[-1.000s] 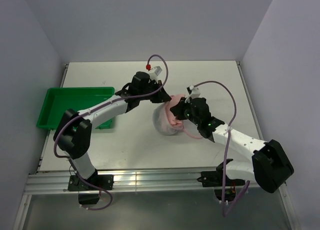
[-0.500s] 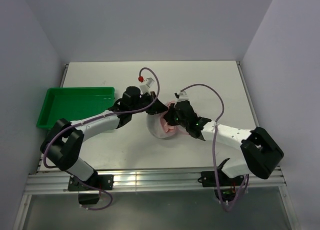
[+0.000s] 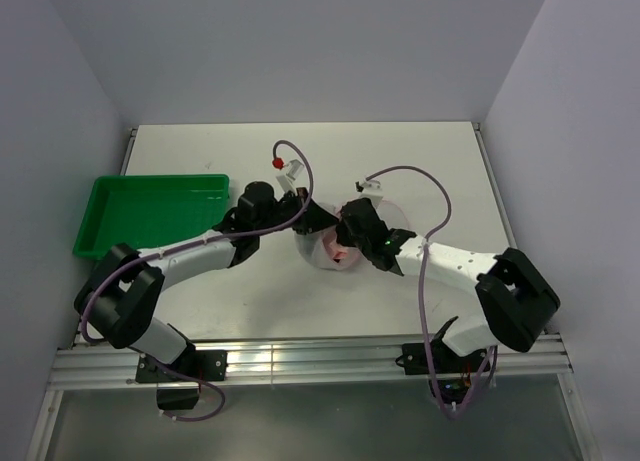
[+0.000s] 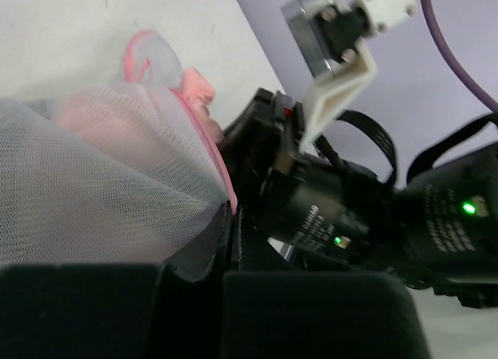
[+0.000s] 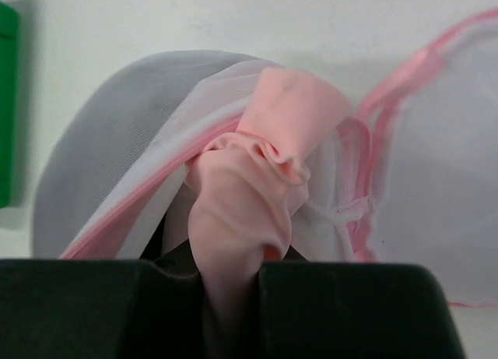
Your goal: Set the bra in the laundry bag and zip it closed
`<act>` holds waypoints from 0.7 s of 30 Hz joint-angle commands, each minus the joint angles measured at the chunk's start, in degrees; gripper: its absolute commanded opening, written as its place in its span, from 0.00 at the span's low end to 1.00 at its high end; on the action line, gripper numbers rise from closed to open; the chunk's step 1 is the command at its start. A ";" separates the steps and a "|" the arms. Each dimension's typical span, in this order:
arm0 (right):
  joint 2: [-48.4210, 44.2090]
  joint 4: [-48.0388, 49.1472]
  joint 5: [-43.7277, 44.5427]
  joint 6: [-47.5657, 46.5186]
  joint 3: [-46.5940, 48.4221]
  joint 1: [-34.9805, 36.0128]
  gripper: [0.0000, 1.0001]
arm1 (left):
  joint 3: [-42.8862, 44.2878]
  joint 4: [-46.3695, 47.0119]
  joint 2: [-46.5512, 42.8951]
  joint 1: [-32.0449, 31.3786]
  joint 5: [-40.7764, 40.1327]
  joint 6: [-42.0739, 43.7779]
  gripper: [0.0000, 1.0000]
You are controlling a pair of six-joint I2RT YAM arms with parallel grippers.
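Observation:
The laundry bag (image 3: 322, 251), white mesh with pink zipper trim, lies mid-table between both grippers. My left gripper (image 3: 305, 224) is shut on the bag's mesh rim (image 4: 198, 242) at its left side. My right gripper (image 3: 345, 239) is shut on the pink bra (image 5: 249, 211), whose bunched fabric hangs out of the jaws over the bag's open mouth (image 5: 156, 180). The bag's pink-trimmed lid flap (image 5: 436, 164) lies to the right. In the left wrist view the bra (image 4: 101, 114) shows pink through the mesh (image 4: 85, 195), and the right arm's wrist fills the right side.
A green plastic tray (image 3: 150, 213) stands at the table's left edge. Purple cables loop above both wrists. The table's white top (image 3: 420, 161) extends behind the bag, with walls close on the left, back and right.
The right gripper has moved down over the bag, and the left one toward the table's front edge. The right gripper has carried the bra down into the bag's mouth; the left arm has lowered and stretched flatter.

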 commanded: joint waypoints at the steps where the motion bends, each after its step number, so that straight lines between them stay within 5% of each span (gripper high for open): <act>1: 3.07 -0.28 4.66 2.93 3.09 0.08 0.02 | -4.09 7.41 -2.58 -0.42 0.57 -2.36 0.00; 9: 2.98 -4.15 11.60 3.11 3.62 0.08 0.11 | -7.44 13.58 0.13 0.02 2.67 -5.44 0.00; 13: 2.54 -6.96 11.69 0.31 5.99 0.17 0.51 | -8.93 14.29 -0.55 0.29 2.51 -5.88 0.00; 16: 0.18 -9.16 10.90 -1.97 6.79 0.17 0.69 | -9.30 12.54 -1.88 0.81 0.57 -5.89 0.00; 21: -4.04 -15.39 7.22 -6.29 10.30 0.17 0.80 | -10.52 11.03 -3.98 2.48 -1.71 -6.41 0.00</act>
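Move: The right hand has the pink bra pinched over the mesh bag; the bag's middle is some 4 cm ahead of it, 4 cm to its left and 5 cm down. The bag's open flap lies about 9 cm ahead and 11 cm to the right, 6 cm lower; inside the bag the black bra sits about 2 cm ahead, 4 cm left and 7 cm below. For the left hand, already pinching the rim, the bag's middle is roughly 7 cm ahead and 15 cm below, neither left nor right. The right fingers let the pink bra go at the bag's mouth: the hand first dips about 2 cm with them shut, edges right, then spreads them wide while rising back to its starting height, ending some 3 cm to the right with its left side rolled down about 10 degrees. The left hand keeps its pinch on the pink rim and sinks about 2.5 cm, shifting slightly left. ##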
